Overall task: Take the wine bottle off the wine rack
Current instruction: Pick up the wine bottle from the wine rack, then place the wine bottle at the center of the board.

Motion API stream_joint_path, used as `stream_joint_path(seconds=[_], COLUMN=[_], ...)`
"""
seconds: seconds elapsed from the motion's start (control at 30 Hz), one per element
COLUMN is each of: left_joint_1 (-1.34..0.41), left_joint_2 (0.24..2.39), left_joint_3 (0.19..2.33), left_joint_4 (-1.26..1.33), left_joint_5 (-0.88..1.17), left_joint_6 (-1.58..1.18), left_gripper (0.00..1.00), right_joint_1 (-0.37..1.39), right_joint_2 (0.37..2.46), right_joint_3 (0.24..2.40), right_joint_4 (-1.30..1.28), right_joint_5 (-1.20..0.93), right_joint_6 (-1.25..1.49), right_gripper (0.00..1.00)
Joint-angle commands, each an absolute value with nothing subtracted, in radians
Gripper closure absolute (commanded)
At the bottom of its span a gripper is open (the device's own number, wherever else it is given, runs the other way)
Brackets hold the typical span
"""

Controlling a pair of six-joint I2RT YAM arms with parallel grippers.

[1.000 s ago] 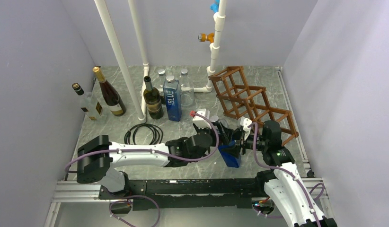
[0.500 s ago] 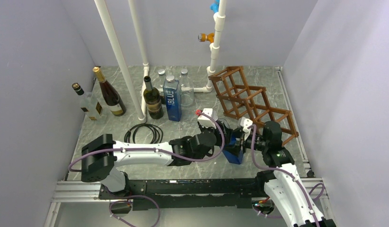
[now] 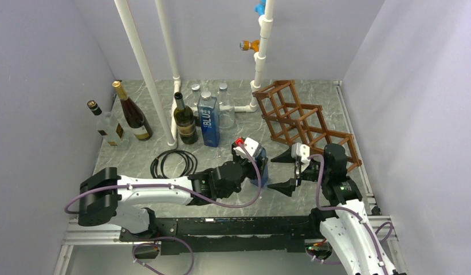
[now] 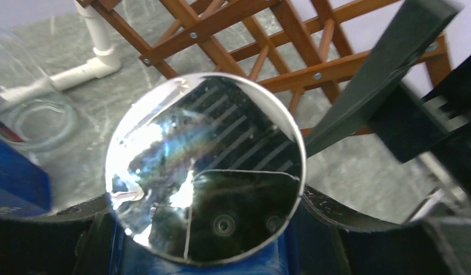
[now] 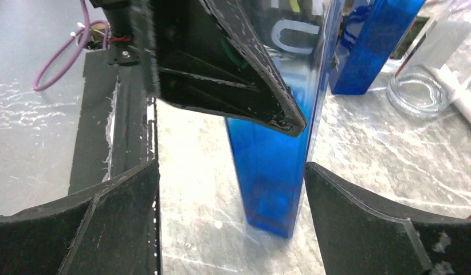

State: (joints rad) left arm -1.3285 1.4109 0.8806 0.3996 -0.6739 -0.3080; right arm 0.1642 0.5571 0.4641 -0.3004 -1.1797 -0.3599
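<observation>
The bottle [image 3: 258, 167] is blue and square-sided with a round silver cap [image 4: 204, 172]. It is held upright with its base just above the table, in front of the reddish-brown wooden wine rack [image 3: 305, 123]. My left gripper [image 3: 251, 159] is shut on its upper part; one of its black fingers [image 5: 222, 69] presses the bottle's side [image 5: 273, 166]. My right gripper [image 3: 283, 170] hangs open just right of the bottle, not touching it. In the right wrist view its fingers spread wide [image 5: 230, 223] with the bottle's foot a little beyond them. No bottle shows in the rack's cells [image 4: 267, 34].
At the back left stand two wine bottles [image 3: 133, 112], a dark bottle [image 3: 185, 120], a second blue bottle [image 3: 208, 120] and clear bottles [image 3: 224, 106]. A black cable coil [image 3: 173, 162] lies behind my left arm. White pipes [image 3: 144, 69] rise at the back. Walls close in on both sides.
My right gripper has opened and let go of the bottle. My left gripper closed on it, carried it left and stood it upright.
</observation>
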Motion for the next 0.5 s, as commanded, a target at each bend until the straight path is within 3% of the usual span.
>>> stream_joint_path(seconds=[0.0, 0.17, 0.47], left_joint_1=[-1.281, -1.182, -0.987], left_joint_2=[1.277, 1.201, 1.059], left_joint_3=[0.893, 0.9, 0.841], left_joint_4=[0.488, 0.307, 0.212], left_joint_5=[-0.608, -0.5, -0.351], left_joint_6=[-0.098, -0.047, -0.017], left_gripper=[1.0, 1.0, 1.0], right_joint_1=[0.164, 0.153, 0.111], right_joint_2=[0.55, 0.541, 0.522], right_joint_3=[0.566, 0.634, 0.678], right_joint_4=[-0.448, -0.522, -0.483], right_joint_5=[-1.249, -1.206, -1.12], right_joint_6=[-0.472, -0.48, -0.342], right_gripper=[0.0, 0.0, 0.0])
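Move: The held blue bottle is being brought to the group standing ahead and to the left. The standing BLUE bottle there is about 14 cm ahead of the left hand, 18 cm left and 10 cm lower; the clear bottle stands some 7 cm beyond it and 6 cm to its right, the green wine bottle about 9 cm to its left, level with it. From the right hand, the BLUE bottle lies roughly 18 cm ahead and 22 cm left. The blue bottle, still gripped near its neck by the left hand, is carried about 10 cm left and 5 cm forward, almost level, towards the standing bottles, while the wrist rolls some 15 degrees, its left side rising. The empty right hand stays wide open and rises about 4 cm in place. ##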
